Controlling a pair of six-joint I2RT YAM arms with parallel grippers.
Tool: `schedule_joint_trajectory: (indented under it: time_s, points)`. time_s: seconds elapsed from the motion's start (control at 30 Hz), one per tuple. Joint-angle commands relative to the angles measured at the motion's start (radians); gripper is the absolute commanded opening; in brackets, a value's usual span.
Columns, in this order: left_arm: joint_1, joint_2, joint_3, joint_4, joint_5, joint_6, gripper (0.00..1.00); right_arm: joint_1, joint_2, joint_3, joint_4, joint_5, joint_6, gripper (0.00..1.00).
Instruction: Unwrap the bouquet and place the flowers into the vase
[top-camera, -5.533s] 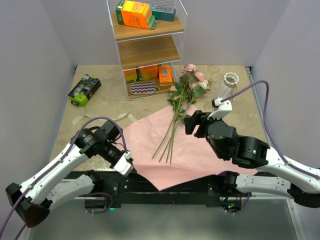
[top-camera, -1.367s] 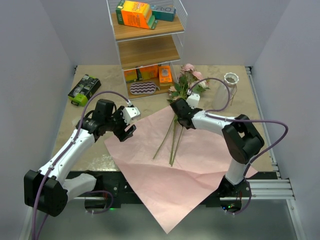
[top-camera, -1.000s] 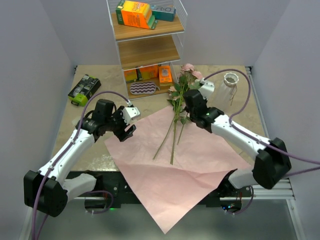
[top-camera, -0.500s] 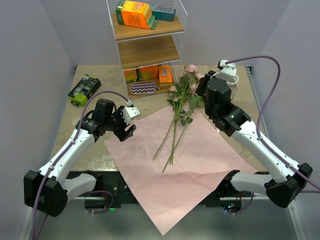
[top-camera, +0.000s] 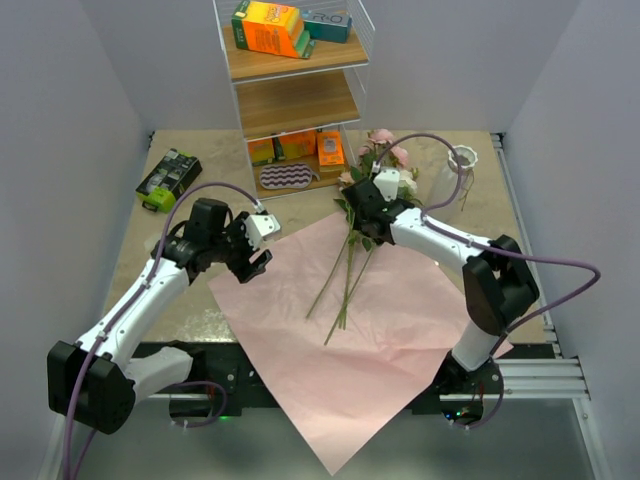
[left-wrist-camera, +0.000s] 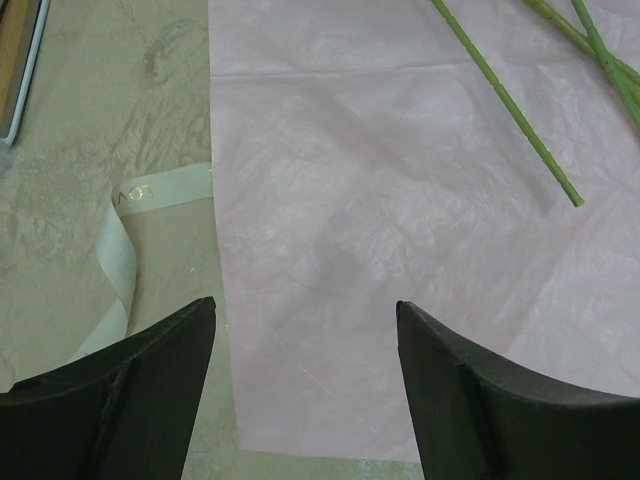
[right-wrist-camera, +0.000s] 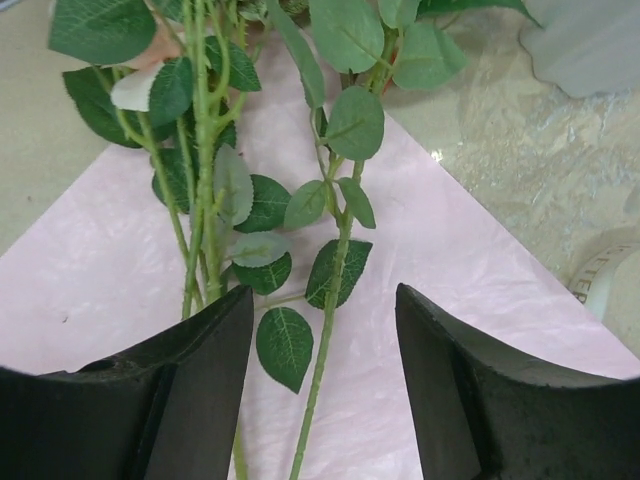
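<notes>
The bouquet is unwrapped: its pink sheet (top-camera: 380, 320) lies flat on the table. The flowers (top-camera: 352, 250) lie across the sheet's far corner, pink blooms (top-camera: 385, 150) toward the shelf and stem ends toward me. The white vase (top-camera: 458, 172) stands to the right of the blooms. My right gripper (top-camera: 362, 213) hovers low over the leafy stems, open, with one green stem (right-wrist-camera: 333, 290) between its fingers (right-wrist-camera: 215, 360) and nothing gripped. My left gripper (top-camera: 255, 252) is open over the sheet's left edge (left-wrist-camera: 300, 200), holding nothing, with bare stems (left-wrist-camera: 510, 110) ahead of it.
A wire shelf unit (top-camera: 290, 90) with orange boxes stands at the back centre, close to the blooms. A green-and-black box (top-camera: 168, 180) lies back left. Cream ribbon (left-wrist-camera: 120, 250) lies on the tabletop left of the sheet. Grey walls close in both sides.
Half a second ago my right gripper was raised near the vase and shut; it has come back down over the flowers and opened. One stem has swung slightly. The left arm is still.
</notes>
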Motion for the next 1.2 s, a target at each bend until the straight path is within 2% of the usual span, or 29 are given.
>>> schedule_joint_trajectory:
  time_s: [0.0,0.2,0.23,0.3,0.77,0.87,0.9,0.97,1.0,1.1,1.17]
  points:
    - [0.007,-0.032,0.01,0.012,-0.006,0.032,0.77,-0.037,0.008,0.003,0.014,-0.002,0.071,0.62]
    - [0.007,-0.046,-0.009,0.01,-0.009,0.038,0.77,-0.076,0.078,-0.014,0.08,-0.011,0.065,0.55]
    - [0.007,-0.044,-0.009,0.01,-0.008,0.038,0.77,-0.082,0.086,-0.015,0.089,-0.014,0.06,0.5]
    - [0.009,-0.043,-0.012,0.012,-0.009,0.04,0.77,-0.097,0.109,-0.014,0.1,-0.014,0.057,0.47]
    - [0.009,-0.049,0.004,-0.013,-0.003,0.04,0.77,-0.126,0.23,-0.007,0.22,-0.06,0.029,0.44]
    - [0.009,-0.053,0.001,-0.015,-0.005,0.043,0.77,-0.128,0.219,-0.03,0.243,-0.057,0.039,0.31]
    - [0.009,-0.05,-0.001,-0.013,-0.005,0.044,0.77,-0.128,0.21,-0.047,0.261,-0.055,0.039,0.23]
    - [0.009,-0.05,-0.003,-0.015,-0.003,0.046,0.77,-0.128,0.18,-0.058,0.27,-0.048,0.037,0.17]
    - [0.009,-0.052,-0.004,-0.013,-0.005,0.044,0.77,-0.128,0.166,-0.064,0.27,-0.037,0.036,0.1]
    - [0.009,-0.047,-0.004,-0.01,-0.001,0.043,0.77,-0.126,0.094,-0.076,0.275,-0.014,0.023,0.0]
    - [0.009,-0.046,-0.001,-0.007,0.002,0.04,0.77,-0.128,0.043,-0.083,0.279,0.001,0.013,0.0]
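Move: The right gripper's target is the rightmost flower stem, just below its upper leaves: about 4 cm ahead, 3 cm to the right and 9 cm down. The other stems lie beside it, roughly 4 cm ahead and 3 cm left of the gripper. The vase stands about 8 cm ahead and 15 cm right, its middle near hand height; the rose heads lie some 18 cm ahead, 1 cm right. From the left gripper the same stem is about 15 cm ahead, 23 cm right and 12 cm down. Lower the right gripper about 9 cm onto the rightmost stem, easing some 4 cm forward and 2 to 3 cm right, away from the other stems, with a slight clockwise turn. Narrow the fingers partly on the way, then shut them at the bottom to pinch the stem below the leaves, and start back up by a bit over 1 cm. ##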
